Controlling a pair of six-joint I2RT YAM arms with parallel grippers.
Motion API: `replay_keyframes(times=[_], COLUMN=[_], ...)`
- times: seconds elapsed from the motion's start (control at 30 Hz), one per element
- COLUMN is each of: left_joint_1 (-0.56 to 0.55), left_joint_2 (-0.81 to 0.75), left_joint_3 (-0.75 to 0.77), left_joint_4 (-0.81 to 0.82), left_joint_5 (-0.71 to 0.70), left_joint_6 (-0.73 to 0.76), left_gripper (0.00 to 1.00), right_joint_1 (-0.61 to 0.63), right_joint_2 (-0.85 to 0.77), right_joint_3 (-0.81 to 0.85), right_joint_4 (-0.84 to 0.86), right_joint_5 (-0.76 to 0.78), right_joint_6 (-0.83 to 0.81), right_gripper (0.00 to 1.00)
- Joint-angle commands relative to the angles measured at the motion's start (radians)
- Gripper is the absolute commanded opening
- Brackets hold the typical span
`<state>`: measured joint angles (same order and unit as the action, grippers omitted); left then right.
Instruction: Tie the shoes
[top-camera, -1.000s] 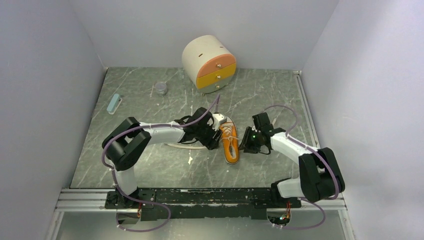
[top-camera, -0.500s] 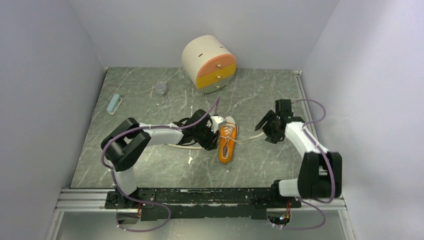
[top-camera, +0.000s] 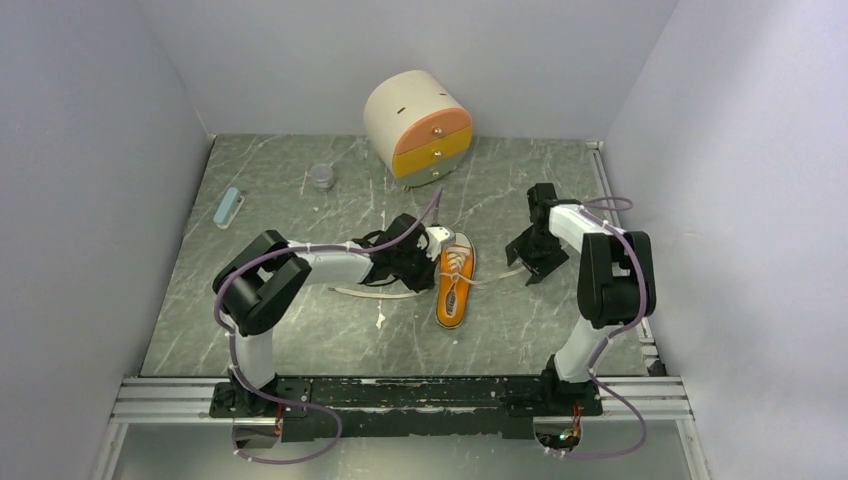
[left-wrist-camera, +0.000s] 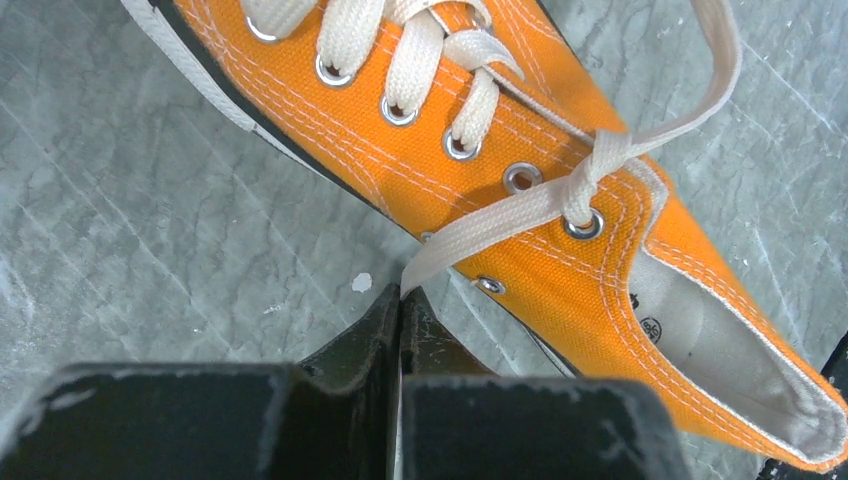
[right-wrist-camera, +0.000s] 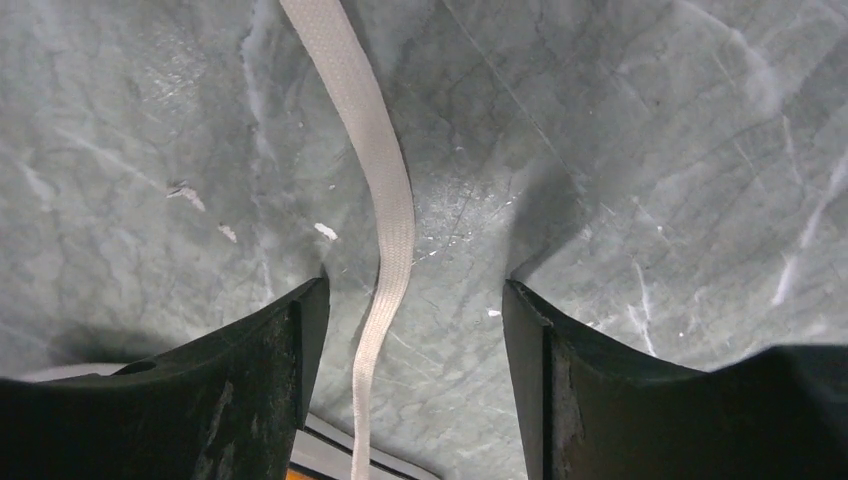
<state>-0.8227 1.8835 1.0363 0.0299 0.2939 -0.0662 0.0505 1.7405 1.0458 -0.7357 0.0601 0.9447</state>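
Observation:
A small orange sneaker (top-camera: 453, 287) with a white sole lies at mid-table, toe away from me. In the left wrist view its eyelet side (left-wrist-camera: 470, 170) fills the frame. My left gripper (left-wrist-camera: 400, 292) is shut on the white lace (left-wrist-camera: 500, 213) that leaves the top eyelet, just beside the sole; from above it sits at the shoe's left side (top-camera: 428, 265). The other lace (top-camera: 495, 278) trails right across the table. My right gripper (right-wrist-camera: 412, 300) hangs open over that lace (right-wrist-camera: 388, 215), which runs between the fingers (right-wrist-camera: 300, 335) without touching them; from above the gripper (top-camera: 528, 262) is right of the shoe.
A round cream cabinet with orange and yellow drawers (top-camera: 418, 128) stands at the back. A small grey tin (top-camera: 321, 176) and a pale blue object (top-camera: 229, 207) lie at the back left. A loose lace end (top-camera: 370, 293) lies left of the shoe. Walls enclose three sides.
My left gripper has closed on the lace beside the shoe. My right gripper has opened, let go of the other lace and drawn back to the right. The shoe has turned slightly.

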Motion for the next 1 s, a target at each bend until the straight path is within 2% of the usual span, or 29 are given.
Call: replay_keyframes(times=[0.0, 0.07, 0.1, 0.13, 0.17, 0.2, 0.23, 0.33, 0.4, 0.5, 0.6, 0.7, 0.8, 0.97], left_joint_1=[0.005, 0.004, 0.004, 0.004, 0.004, 0.004, 0.004, 0.004, 0.004, 0.002, 0.000, -0.001, -0.007, -0.009], left_joint_2=[-0.039, -0.071, -0.087, -0.100, -0.113, -0.124, -0.135, -0.162, -0.168, -0.174, -0.191, -0.198, -0.212, -0.236], left_joint_3=[-0.009, -0.022, -0.028, -0.032, -0.033, -0.032, -0.033, -0.046, -0.044, -0.060, -0.086, -0.113, -0.174, -0.261], left_joint_4=[-0.073, -0.076, -0.077, -0.076, -0.076, -0.075, -0.070, -0.027, 0.002, 0.069, 0.150, 0.224, 0.348, 0.526], left_joint_5=[-0.032, -0.027, -0.028, -0.029, -0.023, -0.014, -0.006, 0.006, 0.005, 0.011, 0.012, 0.024, 0.031, 0.047], left_joint_6=[0.017, 0.011, 0.006, 0.000, -0.003, -0.005, -0.007, -0.014, -0.008, 0.015, 0.028, 0.037, 0.054, 0.158], left_gripper=[0.05, 0.05, 0.05, 0.05, 0.05, 0.05, 0.05, 0.05, 0.05, 0.05, 0.05, 0.05, 0.05, 0.05], right_joint_1=[0.041, 0.060, 0.065, 0.065, 0.065, 0.065, 0.064, 0.064, 0.061, 0.054, 0.054, 0.055, 0.079, 0.246], right_joint_2=[0.114, 0.157, 0.167, 0.166, 0.151, 0.128, 0.103, 0.024, -0.036, -0.132, -0.254, -0.337, -0.302, -0.145], right_joint_3=[0.069, 0.099, 0.096, 0.080, 0.054, 0.024, 0.002, -0.009, -0.010, -0.015, -0.037, -0.046, -0.009, 0.095], right_joint_4=[-0.135, -0.183, -0.189, -0.168, -0.139, -0.106, -0.076, -0.030, 0.031, 0.161, 0.287, 0.429, 0.531, 0.602], right_joint_5=[0.148, 0.179, 0.183, 0.180, 0.176, 0.169, 0.163, 0.183, 0.163, -0.021, -0.253, -0.500, -0.714, -0.873], right_joint_6=[0.111, 0.149, 0.164, 0.172, 0.184, 0.194, 0.199, 0.147, 0.028, -0.267, -0.466, -0.535, -0.535, -0.521], right_gripper=[0.65, 0.58, 0.49, 0.31, 0.18, 0.07, 0.00, 0.00, 0.00, 0.00, 0.00, 0.00, 0.00, 0.00])
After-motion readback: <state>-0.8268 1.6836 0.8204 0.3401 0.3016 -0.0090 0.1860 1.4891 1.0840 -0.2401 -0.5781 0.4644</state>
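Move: The right hand is open over the table with the right lace end just under and between its fingertips, about 1 cm farther forward and left. From it, the lace knot on the shoe lies some 17 cm left, 2 cm back and 5 cm higher, and the shoe's toe about 16 cm left and 6 cm ahead. The left hand already pinches the other lace; the knot is about 4 cm to its right, level fore and aft, slightly above. Staying low, the right hand closes on the right lace end, then swings up about 17 cm, left some 14 and a little forward to high over the shoe's toe, fingers turning from straight down to point leftwards. The left hand keeps its pinch on the other lace and lifts about 5 cm beside the shoe, its wrist tilting some 15–20 degrees. ##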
